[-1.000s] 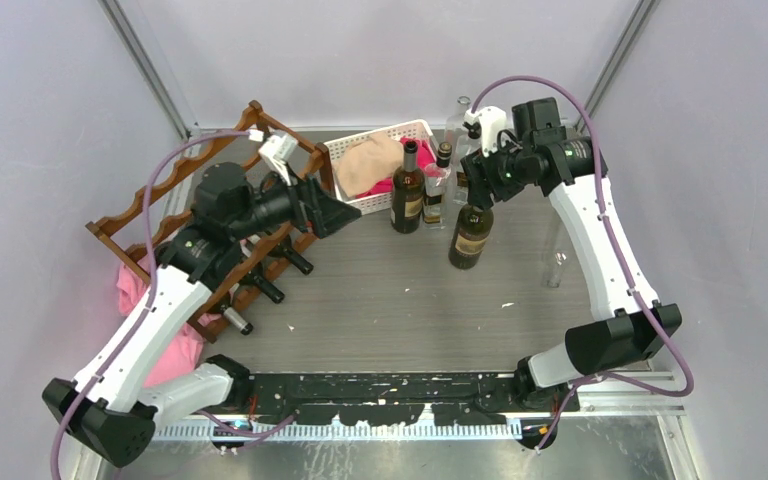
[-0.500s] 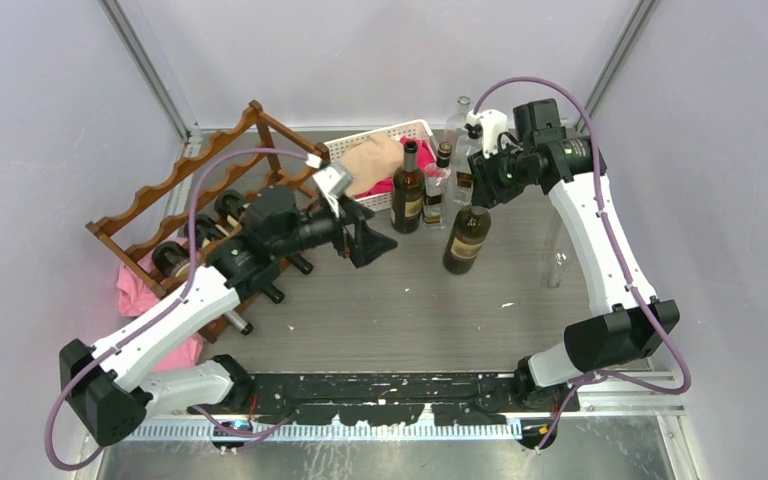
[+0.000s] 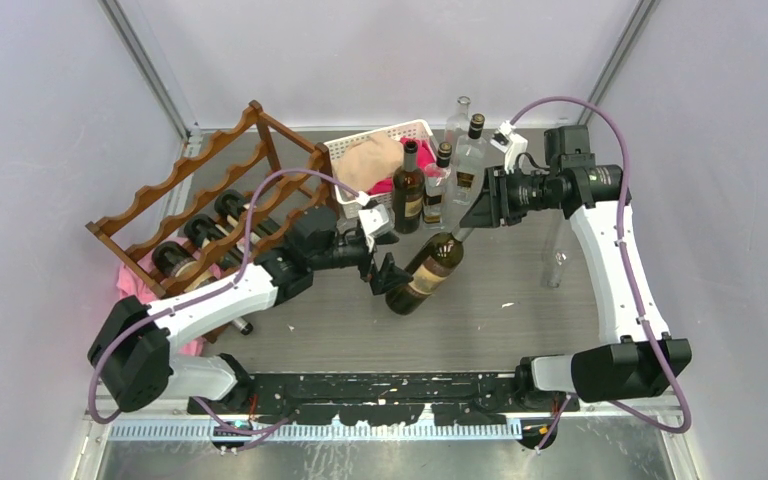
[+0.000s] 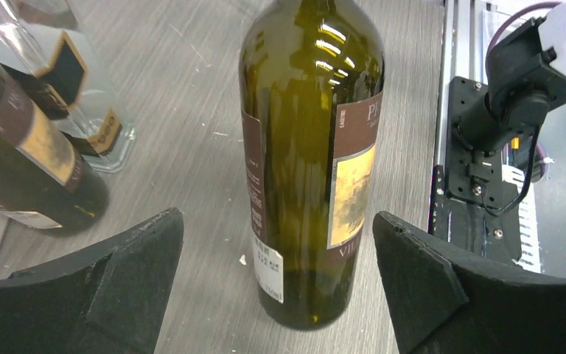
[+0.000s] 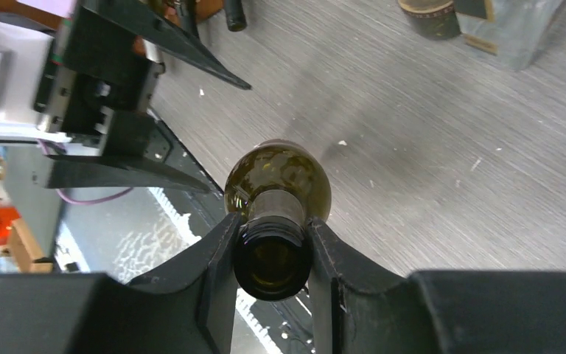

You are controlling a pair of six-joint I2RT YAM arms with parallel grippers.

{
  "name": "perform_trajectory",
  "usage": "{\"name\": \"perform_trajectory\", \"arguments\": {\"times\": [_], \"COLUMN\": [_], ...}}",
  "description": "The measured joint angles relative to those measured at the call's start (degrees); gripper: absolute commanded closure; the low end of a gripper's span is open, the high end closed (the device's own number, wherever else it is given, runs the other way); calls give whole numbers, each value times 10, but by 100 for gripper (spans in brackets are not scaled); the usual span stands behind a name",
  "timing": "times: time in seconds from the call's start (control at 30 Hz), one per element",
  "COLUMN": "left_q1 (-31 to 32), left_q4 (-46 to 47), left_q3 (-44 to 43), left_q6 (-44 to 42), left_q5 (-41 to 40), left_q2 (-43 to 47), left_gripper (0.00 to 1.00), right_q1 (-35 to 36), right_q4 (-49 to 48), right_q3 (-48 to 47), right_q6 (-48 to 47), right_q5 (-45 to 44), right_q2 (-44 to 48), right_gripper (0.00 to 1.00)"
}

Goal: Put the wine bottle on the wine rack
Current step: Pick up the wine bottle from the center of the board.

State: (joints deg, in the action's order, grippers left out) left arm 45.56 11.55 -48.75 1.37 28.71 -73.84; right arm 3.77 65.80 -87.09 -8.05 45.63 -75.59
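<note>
A dark green wine bottle [image 3: 426,273] with a brown and gold label leans steeply left over the table. My right gripper [image 3: 472,218] is shut on its neck, and in the right wrist view the open mouth [image 5: 273,258] sits clamped between the pads. My left gripper [image 3: 387,277] is open at the bottle's base. In the left wrist view its fingers [image 4: 118,287] stand either side of the bottle's lower body [image 4: 309,162] without touching. The reddish-brown wine rack [image 3: 175,167] stands at the far left with three bottles lying in it.
A white basket [image 3: 352,148] with cloth stands at the back. Beside it are an upright dark bottle [image 3: 407,192] and clear bottles [image 3: 468,155]. A clear glass [image 3: 557,268] bottle stands at the right. Pink cloth [image 3: 140,290] lies under the rack's near end.
My right gripper closed on the bottle's neck and tipped the upright bottle over to the left. My left arm swung from the rack across to the bottle's base, staying open.
</note>
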Motion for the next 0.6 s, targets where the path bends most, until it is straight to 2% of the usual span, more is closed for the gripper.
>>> {"name": "perform_trajectory", "arguments": {"times": [0.47, 0.57, 0.6], "left_q1": [6, 6, 6], "left_q4": [123, 122, 122], "left_q3": [45, 52, 52], "left_q6": [10, 6, 0], "left_q5": [50, 51, 50], "left_q2": [-57, -73, -79], "left_gripper": [1, 5, 10], "right_q1": [-33, -42, -45], "right_q4": [-98, -105, -106], "right_q3": [49, 53, 54], "right_q6": [87, 97, 99], "right_q5": [87, 100, 103], "right_q2": [34, 37, 38], "right_gripper": [99, 99, 99]}}
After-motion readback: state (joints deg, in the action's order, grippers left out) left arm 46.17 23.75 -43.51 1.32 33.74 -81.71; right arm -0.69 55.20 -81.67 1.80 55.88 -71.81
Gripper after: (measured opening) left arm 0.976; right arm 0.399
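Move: The tilted wine bottle, still pinched by its neck in the right hand, has its middle about 9 cm right of the open left gripper, 3 cm ahead and 4 cm lower. The upright bottle stands some 20 cm ahead, 4 cm right and 6 cm below the left hand, with the clear bottle 7 cm farther right. From the right hand the held bottle's middle lies roughly 6 cm left, 3 cm back and 9 cm down. The bottle's bottom end is swung up towards the left gripper as the right hand, keeping its pinch on the neck, lifts 2.5 cm and rolls its left side up about 10 degrees. The left hand, fingers wide open throughout, sinks about 5 cm in two dips with a slight shift right between them, bringing its fingers to either side of the lower body; it doesn't grip yet. ##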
